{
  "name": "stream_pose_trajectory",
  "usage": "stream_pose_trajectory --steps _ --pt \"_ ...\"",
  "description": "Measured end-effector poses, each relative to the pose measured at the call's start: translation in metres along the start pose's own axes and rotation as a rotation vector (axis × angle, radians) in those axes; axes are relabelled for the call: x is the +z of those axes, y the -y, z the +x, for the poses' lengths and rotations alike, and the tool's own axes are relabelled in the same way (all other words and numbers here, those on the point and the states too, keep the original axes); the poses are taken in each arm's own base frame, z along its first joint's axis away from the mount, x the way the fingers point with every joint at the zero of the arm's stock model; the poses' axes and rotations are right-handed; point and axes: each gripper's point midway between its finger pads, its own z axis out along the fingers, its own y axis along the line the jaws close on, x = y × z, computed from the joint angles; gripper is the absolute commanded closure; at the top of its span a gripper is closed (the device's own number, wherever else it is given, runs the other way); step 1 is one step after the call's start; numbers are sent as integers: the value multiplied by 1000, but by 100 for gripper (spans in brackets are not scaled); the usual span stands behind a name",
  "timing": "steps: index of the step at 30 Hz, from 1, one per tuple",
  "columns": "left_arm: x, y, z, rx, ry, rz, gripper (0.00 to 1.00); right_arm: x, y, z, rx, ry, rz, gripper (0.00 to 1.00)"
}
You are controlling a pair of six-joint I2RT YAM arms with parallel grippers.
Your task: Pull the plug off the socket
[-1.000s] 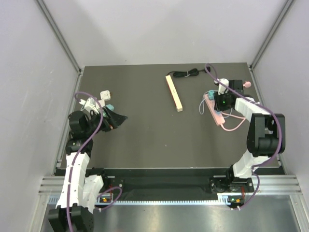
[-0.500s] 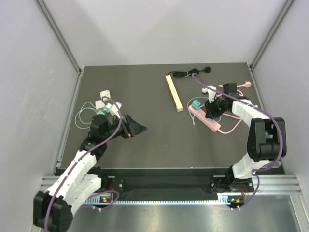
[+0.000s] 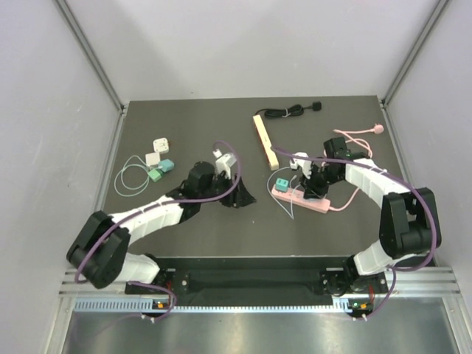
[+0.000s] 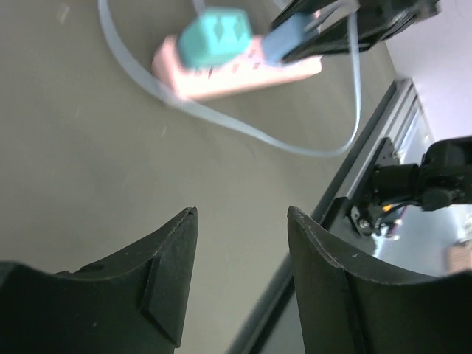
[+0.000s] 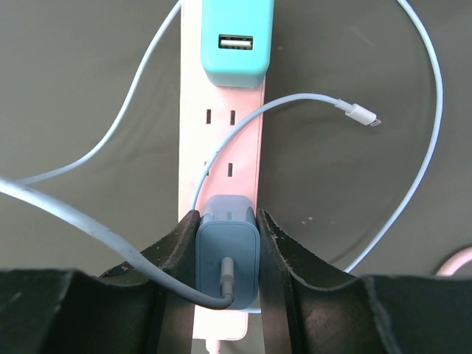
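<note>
The socket is a pink power strip (image 3: pixel 304 200) (image 5: pixel 221 125) (image 4: pixel 236 70) lying right of the table's middle. A teal plug (image 3: pixel 281 184) (image 5: pixel 237 37) (image 4: pixel 215 35) sits in its left end. A blue-grey plug (image 5: pixel 228 254) (image 4: pixel 287 37) with a pale cable sits in the strip further right. My right gripper (image 3: pixel 313 181) (image 5: pixel 227 221) is shut on that plug, one finger on each side. My left gripper (image 3: pixel 243 198) (image 4: pixel 242 214) hovers low to the left of the strip, open, holding nothing and pointing at the teal end.
A wooden bar (image 3: pixel 266 141) lies behind the strip, with a black cable (image 3: pixel 295 110) at the back. White and teal chargers (image 3: pixel 158 144) with a looped white cable (image 3: pixel 129 178) lie at the left. The strip's pink cord (image 3: pixel 354 133) trails right. The front rail (image 4: pixel 383 147) is close.
My left arm swung from the far left to the middle, toward the strip, and its jaws narrowed. The right gripper dragged the strip and its plugs leftward and nearer.
</note>
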Motion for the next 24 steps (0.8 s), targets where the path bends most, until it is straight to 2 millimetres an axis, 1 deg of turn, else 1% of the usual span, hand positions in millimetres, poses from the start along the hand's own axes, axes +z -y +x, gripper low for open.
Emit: stream_pose_trajectory --steps 3,4,6,7,8,9,10,11,14,15,16,19,24 --pt "17 15 -11 157 -14 41 43 0 -10 1 -63 -10 -29 100" --pt "20 18 -12 196 -17 50 43 -1 -13 2 -82 -12 -36 100" --pt "28 23 -10 271 -31 67 47 -2 -18 4 -118 -15 -42 100" --pt "30 23 -8 290 -39 69 51 -2 -21 6 -128 -16 -45 100" --pt "33 23 -4 306 -50 72 65 -2 -22 7 -139 -16 -44 100" --pt "36 22 1 304 -64 72 76 -2 -23 7 -146 -15 -45 100" --pt "40 20 6 303 -76 74 83 -3 -24 7 -150 -15 -46 100" --pt "44 20 10 300 -83 78 88 -2 -24 7 -151 -14 -46 100" --pt "56 21 18 283 -88 98 93 -2 -24 7 -150 -11 -47 100" --pt "61 23 20 269 -83 109 97 -2 -24 6 -150 -10 -48 100" --pt "65 24 22 254 -77 122 100 -2 -24 6 -149 -9 -48 100" --pt "78 27 24 206 -52 150 100 -2 -25 5 -147 -4 -52 100" --pt "99 21 23 114 -15 157 100 -1 -26 5 -142 1 -55 100"
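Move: The teal plug, on the left end of the pink socket, stands some 13 cm to the right of the empty left hand, 6 cm ahead and 7 cm below. From that hand, the pink socket's middle is about 19 cm right, 4 cm ahead and 10 cm down. The right hand already grips the blue plug on that socket. From the right hand, the teal plug lies about 9 cm left and 3 cm ahead, at nearly its height. The left hand sweeps right about 10 cm, sinking 4 cm after a slight early rise, towards the teal plug and the socket's left end, while its half-open fingers shut fully on nothing and the wrist turns some 10 degrees clockwise. The right hand keeps its pinch on the blue plug, drags it with the pink socket back about 2.5 cm over the table while turning it a little counter-clockwise, then holds it there. ##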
